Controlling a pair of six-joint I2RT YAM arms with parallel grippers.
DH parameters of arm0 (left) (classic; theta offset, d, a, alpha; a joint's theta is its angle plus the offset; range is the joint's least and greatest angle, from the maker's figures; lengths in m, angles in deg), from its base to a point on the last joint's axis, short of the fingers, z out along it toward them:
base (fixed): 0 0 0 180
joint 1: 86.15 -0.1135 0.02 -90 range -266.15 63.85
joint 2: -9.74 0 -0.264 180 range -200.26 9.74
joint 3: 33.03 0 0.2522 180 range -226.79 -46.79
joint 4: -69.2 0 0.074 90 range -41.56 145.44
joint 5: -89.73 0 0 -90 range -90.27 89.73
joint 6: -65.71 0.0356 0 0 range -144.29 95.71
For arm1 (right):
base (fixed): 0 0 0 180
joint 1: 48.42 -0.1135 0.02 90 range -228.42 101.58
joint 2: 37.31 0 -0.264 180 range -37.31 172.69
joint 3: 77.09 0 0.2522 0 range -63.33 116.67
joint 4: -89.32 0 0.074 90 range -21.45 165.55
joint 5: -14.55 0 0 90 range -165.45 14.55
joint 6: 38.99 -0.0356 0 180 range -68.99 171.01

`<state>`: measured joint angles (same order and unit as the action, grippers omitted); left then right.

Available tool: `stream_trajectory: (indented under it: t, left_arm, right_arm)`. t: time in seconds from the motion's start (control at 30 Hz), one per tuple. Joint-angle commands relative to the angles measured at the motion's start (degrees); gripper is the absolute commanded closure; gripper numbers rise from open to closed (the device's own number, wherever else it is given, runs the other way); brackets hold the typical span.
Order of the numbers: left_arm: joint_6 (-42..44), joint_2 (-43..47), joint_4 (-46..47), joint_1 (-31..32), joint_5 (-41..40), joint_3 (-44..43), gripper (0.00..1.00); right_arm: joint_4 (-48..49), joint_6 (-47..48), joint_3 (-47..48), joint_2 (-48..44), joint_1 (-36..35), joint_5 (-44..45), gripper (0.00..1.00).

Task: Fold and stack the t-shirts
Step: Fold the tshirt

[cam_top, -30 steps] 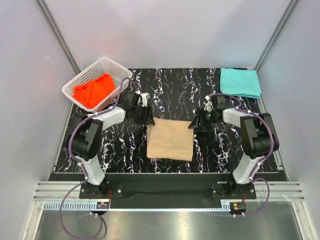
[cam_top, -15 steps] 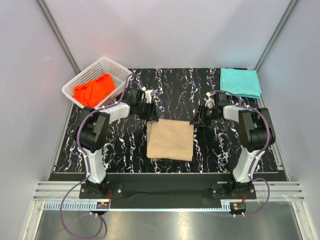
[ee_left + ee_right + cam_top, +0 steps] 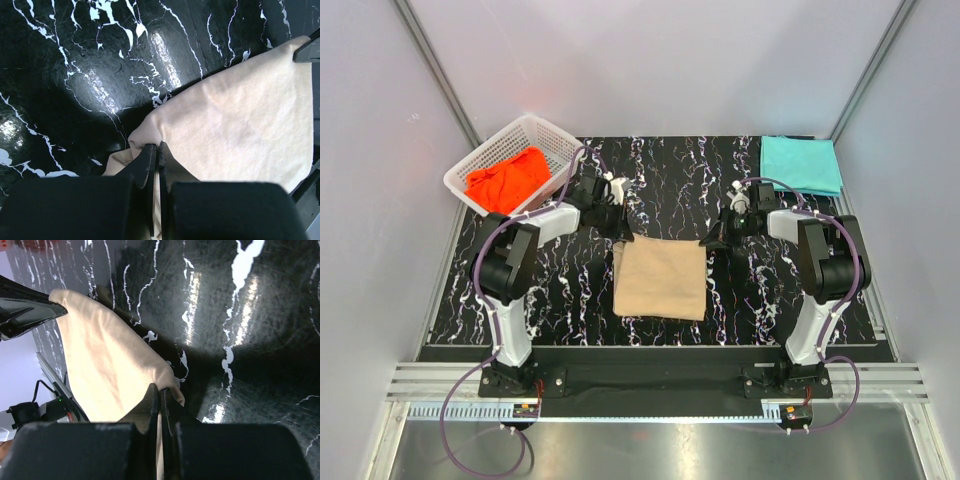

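A tan t-shirt (image 3: 660, 278) lies folded into a rectangle at the middle of the black marbled table. My left gripper (image 3: 624, 236) is shut on its far left corner; in the left wrist view the cloth (image 3: 240, 120) bunches between the closed fingers of that gripper (image 3: 157, 148). My right gripper (image 3: 713, 241) is shut on the far right corner, and in the right wrist view the tan cloth (image 3: 105, 360) is pinched at the tips of the gripper (image 3: 159, 389). A teal t-shirt (image 3: 801, 164) lies folded at the far right. An orange-red t-shirt (image 3: 508, 179) sits crumpled in the basket.
A white lattice basket (image 3: 552, 137) stands at the far left corner of the table (image 3: 665, 180). Grey walls and metal rails close in the sides. The arm bases are bolted at the near edge.
Both grippers moved a short way at the same height to the tan t-shirt's far corners and closed on the cloth; a second ago they stood open beside it.
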<state>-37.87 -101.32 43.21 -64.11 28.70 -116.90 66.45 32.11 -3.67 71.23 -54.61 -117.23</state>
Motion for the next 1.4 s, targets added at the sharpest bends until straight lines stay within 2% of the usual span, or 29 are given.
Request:
stream_trajectory:
  t: [0.0, 0.33, 0.67, 0.83, 0.9, 1.13, 1.27, 1.37]
  left_arm:
    - [-0.83, 3.13, 0.80, -0.25, 1.70, -2.58, 1.00]
    - [-4.25, 10.77, 1.34, -0.25, -0.84, 2.25, 1.00]
    - [-9.09, 18.68, 0.01, -0.16, -4.10, 7.26, 1.00]
    - [-12.68, 23.52, -2.53, -0.16, -10.24, 10.16, 1.00]
    - [-14.27, 24.31, -2.27, -0.16, -14.02, 11.91, 1.00]
    - [-16.29, 22.57, -3.76, -2.00, -20.44, 12.45, 1.00]
    - [-17.00, 19.84, -1.24, -4.46, -17.56, 13.32, 1.00]
    - [-14.99, 19.13, -1.13, -4.46, -15.27, 12.54, 1.00]
  right_arm:
    - [4.00, -0.44, -0.07, -0.68, 0.31, -2.95, 1.00]
    - [2.07, 0.09, -0.60, -6.49, 0.39, -5.06, 1.00]
    - [1.81, -1.84, -1.12, -11.06, 0.22, -11.03, 1.00]
    - [5.40, -4.91, -1.56, -14.05, -0.66, -13.41, 1.00]
    - [10.58, -7.99, -1.13, -12.13, -1.10, -14.56, 1.00]
    - [11.04, -9.76, 7.73, -3.34, -1.54, -14.47, 1.00]
    - [13.22, -11.95, 11.53, 4.04, -1.71, -17.28, 1.00]
    - [9.39, -9.15, 12.58, 3.71, -1.71, -14.92, 1.00]
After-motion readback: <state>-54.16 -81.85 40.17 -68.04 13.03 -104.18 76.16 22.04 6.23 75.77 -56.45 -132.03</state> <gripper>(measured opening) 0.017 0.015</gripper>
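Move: Both hands already grip the folded beige t-shirt by its far corners. Its middle lies about 11 cm back and 10 cm right of the left hand, about 10 cm back and 12 cm left of the right hand, roughly 2 cm below both. The basket is some 30 cm left and 19 cm ahead of the left hand; the turquoise t-shirt is about 27 cm right and 22 cm ahead of the right hand. Both hands, still pinching the t-shirt's far corners, rise 7–10 cm, then sink partway leftward, the right hand also forward. ##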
